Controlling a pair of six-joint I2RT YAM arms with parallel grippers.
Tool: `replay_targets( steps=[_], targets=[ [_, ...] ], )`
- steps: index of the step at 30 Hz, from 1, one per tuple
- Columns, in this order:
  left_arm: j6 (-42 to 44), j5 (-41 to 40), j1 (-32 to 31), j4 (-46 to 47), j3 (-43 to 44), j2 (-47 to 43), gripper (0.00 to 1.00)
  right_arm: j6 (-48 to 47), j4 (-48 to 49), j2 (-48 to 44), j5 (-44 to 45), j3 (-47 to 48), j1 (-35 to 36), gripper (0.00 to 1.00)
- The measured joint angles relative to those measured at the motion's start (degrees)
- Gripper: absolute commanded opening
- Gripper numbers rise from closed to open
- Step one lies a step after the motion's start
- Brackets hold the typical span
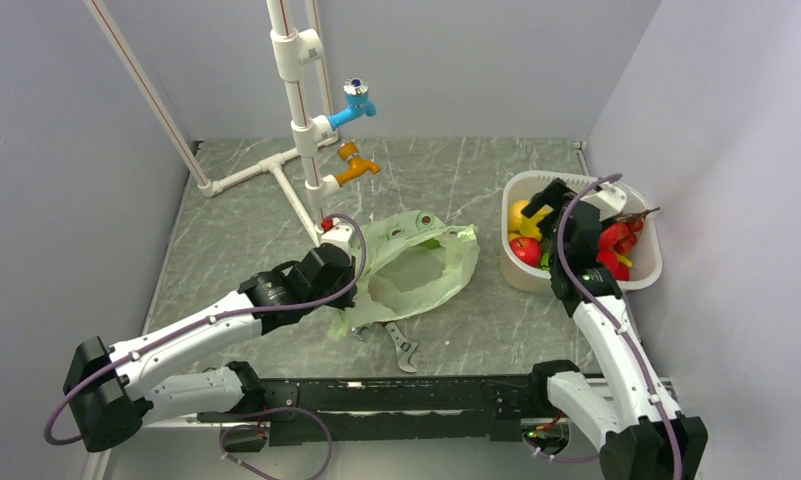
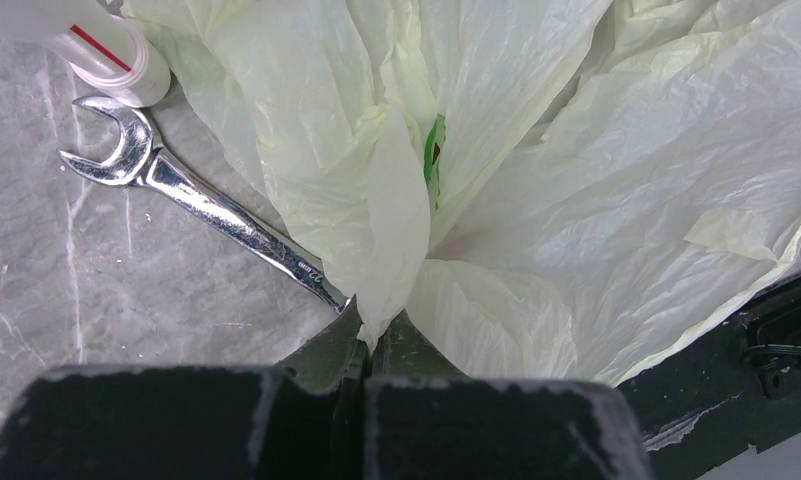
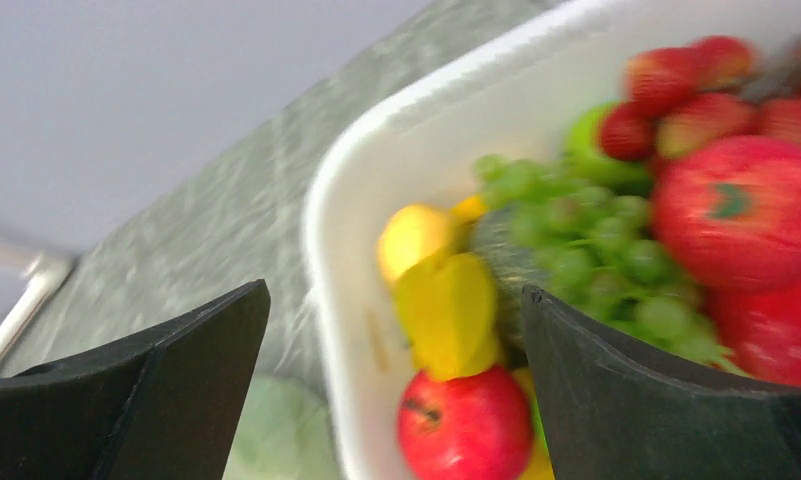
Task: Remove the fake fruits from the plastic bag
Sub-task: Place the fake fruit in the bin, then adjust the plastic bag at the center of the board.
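Note:
The pale green plastic bag [image 1: 416, 265] lies crumpled on the table's middle, its mouth open; in the left wrist view [image 2: 536, 180] a small green shape shows in a fold. My left gripper [image 1: 338, 240] is shut on a pinch of the bag's edge [image 2: 381, 325]. My right gripper [image 1: 546, 215] is open and empty above the white tub [image 1: 651, 270], which holds fake fruits: red apples [image 3: 466, 425], a yellow star-shaped fruit [image 3: 446, 310], green grapes [image 3: 586, 240] and strawberries [image 3: 666, 80].
A steel wrench [image 1: 404, 347] lies on the table beside the bag's near edge, also in the left wrist view [image 2: 196, 200]. A white pipe stand [image 1: 301, 130] with a blue tap [image 1: 356, 100] and an orange tap [image 1: 356, 165] stands behind the bag.

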Motion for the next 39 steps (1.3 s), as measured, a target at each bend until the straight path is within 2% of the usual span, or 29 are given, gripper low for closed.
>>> replay_targets(
  steps=[7, 13, 18, 21, 24, 31, 39],
  targets=[
    [0.0, 0.0, 0.0, 0.0, 0.0, 0.0, 0.00, -9.7, 5.1, -0.3, -16.9, 1.2, 12.5, 1.00],
    [0.0, 0.0, 0.0, 0.0, 0.0, 0.0, 0.00, -16.7, 7.8, 0.3, -24.3, 4.5, 23.1, 0.99],
    [0.0, 0.0, 0.0, 0.0, 0.3, 0.3, 0.00, -20.3, 9.2, 0.3, -33.7, 6.9, 26.6, 0.90],
    [0.0, 0.0, 0.0, 0.0, 1.2, 0.8, 0.00, -21.9, 10.6, 2.1, -38.7, 7.9, 30.1, 0.82],
    [0.3, 0.0, 0.0, 0.0, 1.7, 0.9, 0.00, -22.6, 12.0, 5.0, -42.1, 7.4, 33.1, 0.68],
    [0.9, 0.0, 0.0, -0.1, 2.6, 0.9, 0.00, -22.1, 15.3, 10.8, -39.4, -0.5, 38.5, 0.62],
    [1.2, 0.0, 0.0, 0.1, 2.7, 0.7, 0.00, -23.7, 11.5, 19.0, -24.2, 0.1, 42.9, 0.68]
  ],
)
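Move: The mouth of the plastic bag is what my right hand returns to: about 30 cm to its left, some 9 cm back and 16 cm below. The bin's middle lies about 10 cm to the right of my right hand, roughly 4 cm farther out and 16 cm down. The adjustable wrench's head pokes out some 10 cm nearer my base than the mouth. From my left hand, shut on the bag's edge, the mouth lies 13 cm right, 3 cm forward and 6 cm below. Empty and wide open, my right hand leaves the bin and sweeps about 32 cm left and a little back to the bag, arching up before it sinks some 17 cm towards the mouth. On the way I turn it some 75 degrees counter-clockwise and narrow the fingers to about two thirds open. My left hand keeps its pinch on the bag's edge and lifts it a centimetre or two. ##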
